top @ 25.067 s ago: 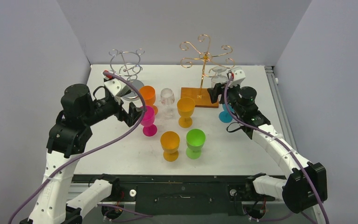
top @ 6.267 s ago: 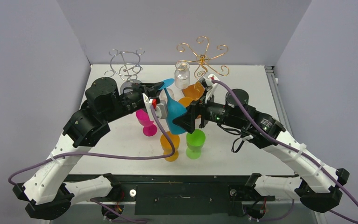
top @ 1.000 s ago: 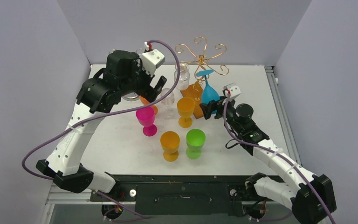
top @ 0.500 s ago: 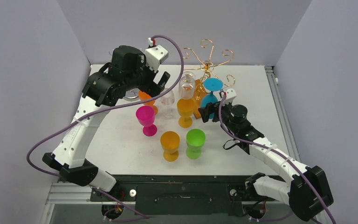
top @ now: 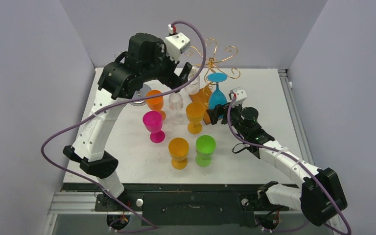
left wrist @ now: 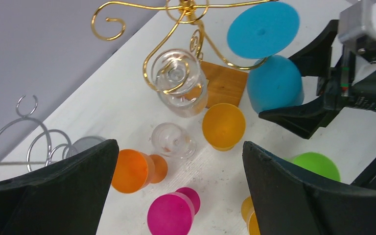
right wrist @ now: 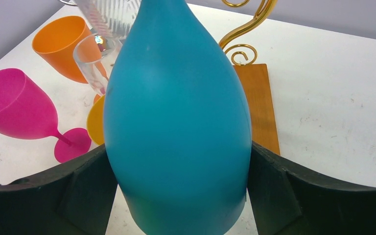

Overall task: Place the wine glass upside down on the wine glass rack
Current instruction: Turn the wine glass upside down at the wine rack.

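A blue wine glass (top: 218, 99) hangs upside down on the gold wine glass rack (top: 214, 56), its round foot on top of a wire arm. My right gripper (top: 215, 113) is open, and its two black fingers (right wrist: 78, 191) stand close on either side of the blue bowl (right wrist: 176, 122). A clear glass (left wrist: 178, 81) hangs upside down on another arm of the rack. My left gripper (top: 183, 76) is open and empty, raised high beside the rack and looking down on it (left wrist: 180, 147).
Several upright glasses stand in front of the rack: orange (top: 154, 100), clear (top: 176, 105), amber (top: 195, 115), pink (top: 152, 123), another orange (top: 178, 149), green (top: 205, 148). A silver wire rack (left wrist: 29, 142) stands at the back left. The gold rack's wooden base (left wrist: 225, 83) lies under it.
The gold rack leaned forward with the blue glass, then swung back upright. My left arm rose and moved right towards the rack. The right gripper stayed at the blue bowl.
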Robot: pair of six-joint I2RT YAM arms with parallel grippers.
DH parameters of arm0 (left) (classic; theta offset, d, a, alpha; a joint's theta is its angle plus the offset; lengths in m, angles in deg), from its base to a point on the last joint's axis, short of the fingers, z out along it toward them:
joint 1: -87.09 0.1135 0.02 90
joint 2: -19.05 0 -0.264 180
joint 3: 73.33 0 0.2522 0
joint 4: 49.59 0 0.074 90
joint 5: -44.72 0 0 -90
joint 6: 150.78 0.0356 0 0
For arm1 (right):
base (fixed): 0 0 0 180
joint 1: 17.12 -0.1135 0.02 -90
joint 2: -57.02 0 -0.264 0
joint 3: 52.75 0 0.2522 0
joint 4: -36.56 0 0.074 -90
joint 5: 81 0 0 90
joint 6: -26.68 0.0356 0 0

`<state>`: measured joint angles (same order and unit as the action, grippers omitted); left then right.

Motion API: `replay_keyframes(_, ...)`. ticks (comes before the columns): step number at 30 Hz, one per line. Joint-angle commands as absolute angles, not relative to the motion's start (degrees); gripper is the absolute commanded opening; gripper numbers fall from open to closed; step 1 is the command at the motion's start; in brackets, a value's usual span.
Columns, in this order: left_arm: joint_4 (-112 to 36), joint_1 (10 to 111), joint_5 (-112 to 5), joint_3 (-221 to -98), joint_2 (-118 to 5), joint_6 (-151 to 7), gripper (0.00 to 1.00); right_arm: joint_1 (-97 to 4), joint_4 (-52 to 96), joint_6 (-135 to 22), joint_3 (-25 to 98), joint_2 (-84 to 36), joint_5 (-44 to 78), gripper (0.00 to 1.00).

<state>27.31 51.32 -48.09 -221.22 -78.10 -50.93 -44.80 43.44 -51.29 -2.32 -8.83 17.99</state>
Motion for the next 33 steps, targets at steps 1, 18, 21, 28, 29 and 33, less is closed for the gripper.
replay_keyframes(1,29.07,47.16,-50.53,-226.36,-80.93,-50.53,0.96,-44.36,45.72,-51.59,-2.80,-9.52,19.37,0.82)
replay_keyframes(18,1.53,34.26,-41.90,-199.28,-72.79,-24.62,0.96,-42.71,54.91,-48.35,-6.98,-9.84,25.25,0.82)
replay_keyframes(21,-8.68,33.03,-37.89,-192.11,-70.81,-19.60,0.96,-42.45,55.66,-47.72,-6.90,-11.08,26.88,0.83)
replay_keyframes(28,-20.28,32.64,-32.28,-188.80,-72.36,-15.97,0.99,-41.39,58.70,-46.14,-8.81,-11.98,27.82,0.83)
replay_keyframes(29,-21.01,32.59,-31.73,-188.86,-72.72,-15.80,0.99,-41.38,59.03,-45.96,-9.00,-12.15,27.95,0.83)
replay_keyframes(33,-21.61,32.90,-31.32,-189.63,-74.67,-15.82,1.00,-41.29,59.53,-45.95,-9.35,-13.72,28.41,0.83)
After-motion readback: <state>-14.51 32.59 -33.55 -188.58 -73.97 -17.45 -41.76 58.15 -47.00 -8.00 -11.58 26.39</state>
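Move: The left hand's aim, the foot of the upside-down blue wine glass, lies about 4 cm ahead, 17 cm right and 9 cm below. From that hand, the hanging clear glass is some 6 cm ahead, 7 cm right and 12 cm down; the gold rack's top is 11 cm ahead, 15 cm right and 7 cm down. The right hand holds the blue bowl, with the rack hook about 3 cm ahead, straight above by 10 cm. Left hand, open, swings 12 cm right towards the blue foot, dipping, then tipping up; right keeps its grip. ##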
